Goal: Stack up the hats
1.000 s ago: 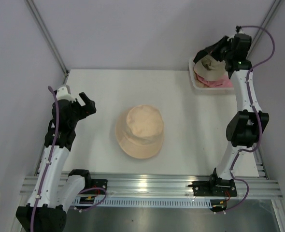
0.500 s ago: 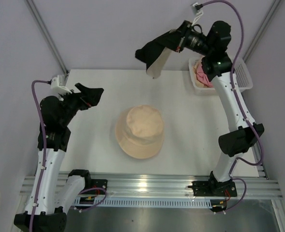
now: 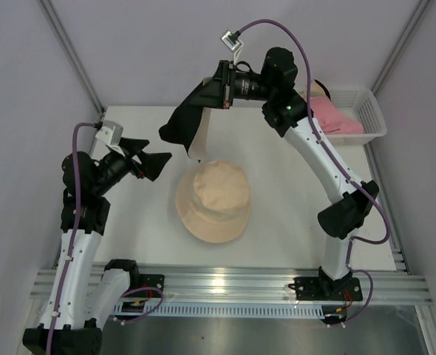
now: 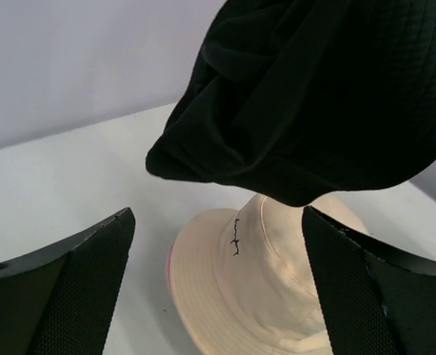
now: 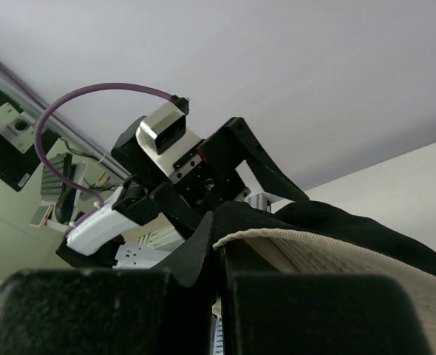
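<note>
A pale peach hat [image 3: 213, 200] lies brim-down in the middle of the table. My right gripper [image 3: 209, 92] is shut on the brim of a black hat [image 3: 182, 124] with a cream lining, which hangs in the air behind and left of the peach one. My left gripper [image 3: 150, 154] stands open just left of the hanging hat, pointing at it. In the left wrist view the black hat [image 4: 314, 96] hangs above the peach hat [image 4: 270, 288], and nothing is between the wide fingers [image 4: 77, 288]. The right wrist view shows the black hat [image 5: 336, 244] pinched in my right gripper [image 5: 222, 296].
A white lattice basket [image 3: 366, 111] stands at the back right corner with a pink hat [image 3: 330, 118] in it. The white table [image 3: 292, 192] ends at a metal rail along its near edge. Grey walls close in the back and both sides.
The right arm has lifted the black hat out of the basket and swung it left over the table. The left gripper has risen and turned right towards the hanging hat.
</note>
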{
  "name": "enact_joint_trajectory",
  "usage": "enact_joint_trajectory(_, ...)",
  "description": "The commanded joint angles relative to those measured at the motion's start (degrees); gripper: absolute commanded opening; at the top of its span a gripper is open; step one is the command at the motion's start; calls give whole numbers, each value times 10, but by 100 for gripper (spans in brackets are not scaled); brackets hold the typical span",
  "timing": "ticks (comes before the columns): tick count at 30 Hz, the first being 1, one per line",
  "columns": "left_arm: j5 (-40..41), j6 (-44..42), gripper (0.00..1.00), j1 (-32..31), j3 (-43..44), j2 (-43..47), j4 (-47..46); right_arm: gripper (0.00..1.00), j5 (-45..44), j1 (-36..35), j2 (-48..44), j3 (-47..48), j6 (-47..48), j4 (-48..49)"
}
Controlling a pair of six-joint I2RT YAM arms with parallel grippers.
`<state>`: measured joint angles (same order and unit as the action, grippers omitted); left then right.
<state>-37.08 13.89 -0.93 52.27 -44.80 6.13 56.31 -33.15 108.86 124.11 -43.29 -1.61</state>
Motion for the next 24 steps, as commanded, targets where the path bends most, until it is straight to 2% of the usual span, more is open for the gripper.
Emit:
enact_joint_trajectory(1, -51, -97, 95, 3, -12, 4, -58, 0, 25, -12, -3, 34, -16, 32)
enact_joint_trajectory(5, -49, -120, 83, 3, 2, -34, -58, 0, 35, -24, -1, 34, -36, 44)
enact_joint_trajectory(8, -89, -106, 71, 0, 6, -53, -107, 0, 39, -32, -3, 24, -36, 45)
enact_joint_trajectory(10, -78, -110, 68, -8, -1, -53, -143, 0, 40, -39, -7, 11, -41, 49)
enact_joint_trajectory(12, -70, -124, 61, -17, -2, -51, -151, 0, 38, -43, -15, -14, -43, 56)
enact_joint_trajectory(13, -67, -124, 53, -18, 2, -52, -155, 0, 34, -46, -19, -24, -40, 59)
enact_joint_trajectory(14, -69, -123, 34, -19, 5, -52, -157, 0, 33, -47, -22, -32, -37, 61)
enact_joint_trajectory(17, -73, -119, 1, -21, 18, -47, -154, 0, 22, -48, -32, -55, -20, 44)
enact_joint_trajectory(19, -62, -115, 1, -21, 25, -39, -142, 0, -4, -47, -38, -55, 6, 16)
enact_joint_trajectory(20, -41, -119, 1, -21, 46, -28, -113, 0, -18, -46, -42, -54, 42, -38)
enact_joint_trajectory(23, -14, -167, 1, -21, 89, -5, -38, 3, -106, -43, -59, -55, 93, -132)
enact_joint_trajectory(24, -13, -207, 1, -21, 97, 14, 16, 7, -149, -39, -64, -56, 113, -150)
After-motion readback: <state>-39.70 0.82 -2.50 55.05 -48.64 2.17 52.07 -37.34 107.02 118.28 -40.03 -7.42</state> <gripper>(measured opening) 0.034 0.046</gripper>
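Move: Just ahead of the open left hand hangs the black hat: its middle is about 4 cm farther out, 9 cm to the right and 6 cm higher, its loose edge much nearer. The beige hat, on the stack, is level with that hand in reach, some 17 cm right and 16 cm down. From the right hand, the black hat's middle lies roughly 6 cm left and 7 cm below; the left gripper is 15 cm left, 4 cm nearer and 13 cm below. Bringing the black hat over to the left gripper, the right hand keeps its rim pinched, draws back some 3 cm and a little left, then sinks about 4 cm, edging forward again. The left hand eases forward about 2 cm, shuts fully on the hat's loose edge, then lifts slightly, its fingers tipping up about 10 degrees. ##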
